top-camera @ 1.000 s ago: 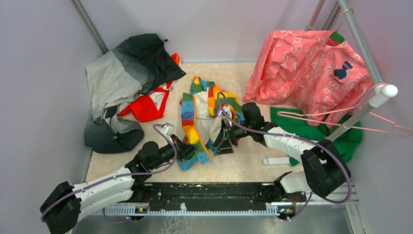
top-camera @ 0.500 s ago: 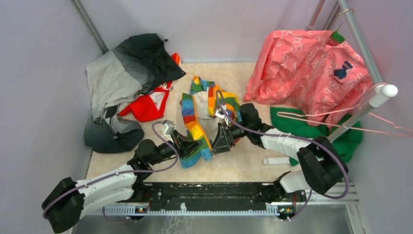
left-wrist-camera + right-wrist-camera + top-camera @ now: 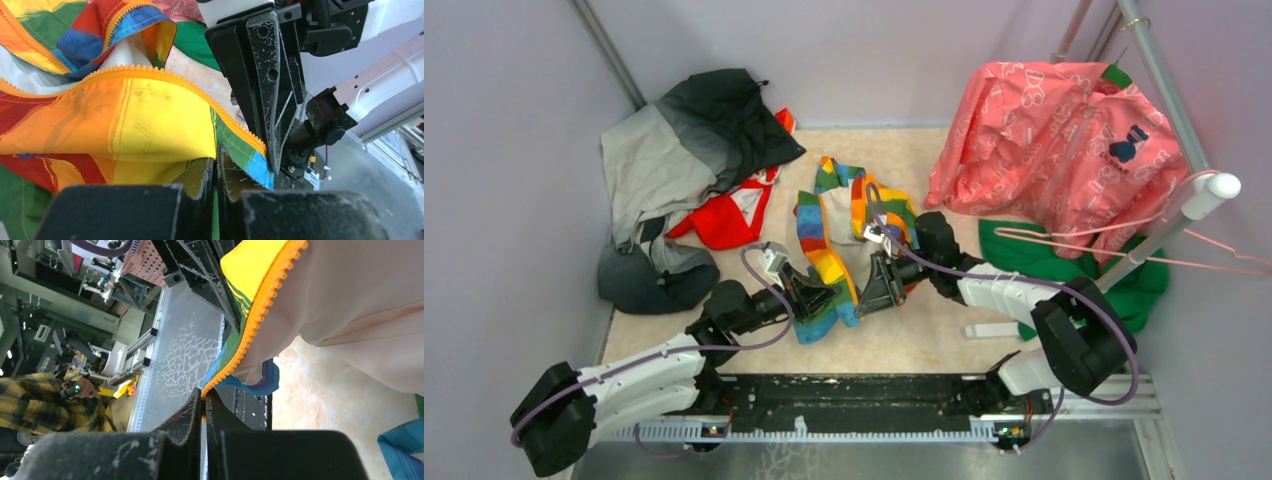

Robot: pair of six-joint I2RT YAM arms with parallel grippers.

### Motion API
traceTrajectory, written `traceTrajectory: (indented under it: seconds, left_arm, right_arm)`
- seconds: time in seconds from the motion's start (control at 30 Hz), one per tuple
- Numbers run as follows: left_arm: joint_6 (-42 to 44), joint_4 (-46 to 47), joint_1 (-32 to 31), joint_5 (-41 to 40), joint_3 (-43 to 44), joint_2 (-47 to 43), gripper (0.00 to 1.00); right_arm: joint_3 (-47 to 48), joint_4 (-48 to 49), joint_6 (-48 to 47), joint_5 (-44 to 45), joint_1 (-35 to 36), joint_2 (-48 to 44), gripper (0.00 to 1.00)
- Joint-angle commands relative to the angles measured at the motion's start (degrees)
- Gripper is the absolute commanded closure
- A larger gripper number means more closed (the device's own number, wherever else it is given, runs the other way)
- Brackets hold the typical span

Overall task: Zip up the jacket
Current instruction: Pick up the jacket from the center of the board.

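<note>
The rainbow-striped jacket (image 3: 829,245) lies open in the middle of the table, its pale lining (image 3: 360,305) facing up. My left gripper (image 3: 824,298) is shut on the green stripe above the lower hem of the jacket's left front panel; in the left wrist view green cloth is pinched between the left gripper (image 3: 216,162) jaws. The orange zipper (image 3: 150,75) runs along that panel's edge. My right gripper (image 3: 871,300) stands just to the right of the left one. In the right wrist view the right gripper (image 3: 203,395) is shut on the bottom end of the orange zipper (image 3: 260,310).
A grey-and-black jacket (image 3: 674,160) and a red garment (image 3: 724,215) are heaped at the back left. A pink patterned garment (image 3: 1064,140) hangs from the rack pole (image 3: 1169,90) at the right, over a green garment (image 3: 1064,265) and a pink hanger (image 3: 1124,250).
My right gripper has gone from open to shut on the zipper's lower end. The left gripper has drawn the panel slightly right and up, toward the right gripper.
</note>
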Motion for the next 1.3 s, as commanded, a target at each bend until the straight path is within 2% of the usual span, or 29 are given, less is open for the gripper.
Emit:
traceTrajectory:
  seconds: [0.0,0.13,0.27,0.3,0.43,0.5,0.6,0.97,1.2,1.27]
  left_arm:
    - [-1.9,-4.0,0.4,-2.4,2.8,-0.6,0.81]
    - [-7.1,-14.4,0.4,-2.3,2.6,-6.7,0.4]
    - [-11.7,-25.2,0.4,-0.9,2.9,-17.3,0.06]
    - [-13.1,-26.8,0.5,-0.3,2.9,-19.6,0.02]
    - [-22.5,-28.3,0.5,4.0,1.9,-22.8,0.02]
    - [-25.6,-28.8,0.5,7.1,1.7,-20.0,0.01]
    - [-25.4,-29.4,0.3,10.3,2.2,-14.9,0.01]
    - [-25.9,-12.4,0.3,16.1,2.7,3.5,0.01]
    - [-27.2,-3.9,0.2,17.1,1.3,9.0,0.02]
    - [-27.1,-2.0,0.3,16.6,0.9,10.5,0.06]
  right_arm:
    - [1.5,1.3,-1.2,-2.2,0.7,0.2,1.0]
    - [4.3,-6.6,-8.0,-2.6,0.6,0.4,1.0]
    - [6.9,-12.7,-14.6,-5.8,0.0,2.4,1.0]
    - [7.5,-13.7,-15.8,-6.5,-0.1,3.2,1.0]
    - [10.9,-20.4,-21.9,-9.2,-0.1,6.2,1.0]
    - [13.0,-25.6,-26.2,-9.9,-0.1,7.5,1.0]
    - [15.3,-32.8,-33.3,-10.1,-0.1,8.7,1.0]
    - [14.9,-31.8,-32.4,-8.2,0.8,10.7,1.0]
    - [14.6,-32.2,-31.7,-3.9,0.8,12.1,1.0]
    - [14.8,-33.1,-32.0,-2.1,0.8,12.7,1.0]
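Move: Both shut grippers hold the jacket's left front panel in the air. Its blue hem corner, at the bottom end of the orange zip teeth, sits in the right fingers, about 5 cm to the right of the left hand, 3 cm back and 1 cm lower. From the left hand, the other zip edge lies some 13 cm ahead, 5 cm right and 12 cm below, and the red-and-white cloth about 14 cm ahead, 18 cm left and 14 cm below. The left hand lets go of the panel, opening wide, backs off up and a little left, then swings down and right in an arc under the zip edge towards the blue hem corner, ending about 6 cm back from and 6 cm below its start with the fingers tipped some 35 degrees farther down. The right hand keeps its pinch on the corner, barely travelling at first as it turns about 10 degrees counter-clockwise, then lowering it about 3 cm in all. ##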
